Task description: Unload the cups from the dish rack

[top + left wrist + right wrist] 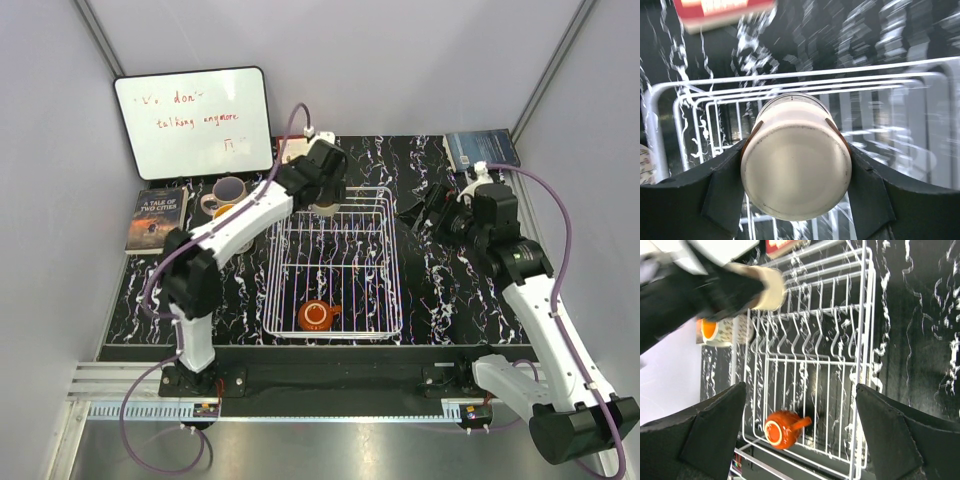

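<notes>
The white wire dish rack (385, 290) (860, 340) (655, 130) stands mid-table. My left gripper (325, 195) (796, 170) hangs over the rack's far end, shut on a cream cup with a brown rim (795, 160) (767, 287) whose base faces the wrist camera. An orange-red cup (317, 315) (781, 428) lies upside down in the rack's near end. Two more cups (228, 190) (225, 212) stand on the table left of the rack. My right gripper (420, 212) (801, 387) hovers open to the right of the rack, holding nothing.
A whiteboard (192, 120) leans at the back left, with a dark book (155, 218) below it. A blue book (482, 150) lies at the back right. A red book (722, 11) sits beyond the rack. Grey walls close in both sides.
</notes>
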Robot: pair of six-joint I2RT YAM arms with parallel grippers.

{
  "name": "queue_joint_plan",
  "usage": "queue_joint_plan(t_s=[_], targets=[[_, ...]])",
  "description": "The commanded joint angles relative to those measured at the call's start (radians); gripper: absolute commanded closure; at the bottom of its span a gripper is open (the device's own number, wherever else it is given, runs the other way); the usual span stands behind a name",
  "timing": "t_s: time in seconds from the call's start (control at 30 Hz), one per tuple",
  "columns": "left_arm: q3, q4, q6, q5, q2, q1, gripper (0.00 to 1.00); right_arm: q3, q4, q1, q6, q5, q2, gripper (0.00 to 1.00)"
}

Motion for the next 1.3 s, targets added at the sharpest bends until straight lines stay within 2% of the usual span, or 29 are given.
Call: queue_joint_plan(t_s=[0.0,0.2,0.23,0.27,0.33,0.37,0.4,0.47,0.5,0.67,0.7,0.73,0.8,0.87,0.93,1.03,1.17,1.27], targets=[[0.005,0.066,-0.021,0.014,-0.267,-0.025,1.00,0.110,0.014,0.009,-0.020,0.030,0.016,0.02],[-0.164,0.161,-0.023,0.213,-0.468,-0.023,1.00,0.125,0.026,0.009,0.009,0.016,0.042,0.02],[-0.282,0.266,-0.028,0.332,-0.575,-0.016,1.00,0.127,0.049,0.009,0.020,-0.007,0.045,0.02],[-0.388,0.318,-0.049,0.402,-0.618,-0.011,1.00,0.130,0.061,0.009,0.028,-0.030,0.047,0.02],[-0.504,0.504,-0.115,0.560,-0.738,0.009,1.00,0.134,0.113,0.009,0.055,-0.063,0.045,0.02],[-0.621,0.577,-0.147,0.671,-0.773,0.035,1.00,0.141,0.135,0.009,0.069,-0.105,0.045,0.02],[-0.676,0.724,-0.185,0.724,-0.835,0.049,1.00,0.141,0.179,0.009,0.101,-0.131,0.047,0.02],[-0.809,0.855,-0.313,0.849,-0.873,0.096,1.00,0.138,0.228,0.009,0.143,-0.210,0.052,0.03],[-0.848,0.983,-0.357,0.890,-0.895,0.115,1.00,0.133,0.278,0.009,0.187,-0.234,0.050,0.03],[-1.018,1.370,-0.668,1.104,-0.846,0.207,1.00,0.035,0.481,0.009,0.333,-0.414,0.045,0.05],[-1.030,1.508,-0.716,1.131,-0.826,0.214,1.00,0.018,0.536,0.007,0.377,-0.430,0.044,0.06],[-1.038,1.572,-0.798,1.155,-0.777,0.217,1.00,-0.020,0.567,0.009,0.399,-0.442,0.036,0.07],[-1.052,1.723,-0.868,1.197,-0.730,0.217,1.00,-0.051,0.639,0.009,0.448,-0.478,0.030,0.09],[-1.067,1.802,-0.934,1.201,-0.685,0.216,1.00,-0.077,0.653,0.010,0.463,-0.493,0.027,0.13],[-1.067,1.775,-0.911,1.203,-0.673,0.214,1.00,-0.088,0.655,0.018,0.471,-0.496,0.021,0.14],[-1.043,1.642,-0.812,1.191,-0.673,0.202,1.00,-0.086,0.656,0.035,0.470,-0.499,0.022,0.18],[-1.000,1.393,-0.654,1.122,-0.688,0.170,1.00,-0.067,0.667,0.055,0.470,-0.508,0.042,0.25],[-0.998,1.350,-0.600,1.065,-0.688,0.159,1.00,-0.050,0.670,0.075,0.477,-0.516,0.062,0.28]])
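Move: Held already in the left fingers, the cup has the open right gripper as its goal, some 14 cm back, 18 cm to the right and 10 cm higher. From the left hand the red cup lies about 27 cm back, 3 cm left and 12 cm below; the grey mug is 6 cm ahead and 24 cm left. From the right hand, the held cup is about 15 cm ahead, 18 cm left and 12 cm below. Lifting the cup clear of the rack, the left hand rises and draws back about 18 cm each way, settles a few cm lower, and rolls and swings clockwise until its fingers point right, keeping its grip. Meanwhile the right hand comes up and left about 9 cm each towards the cup, rolls its left side up some 30 degrees and starts narrowing its still-empty fingers. ##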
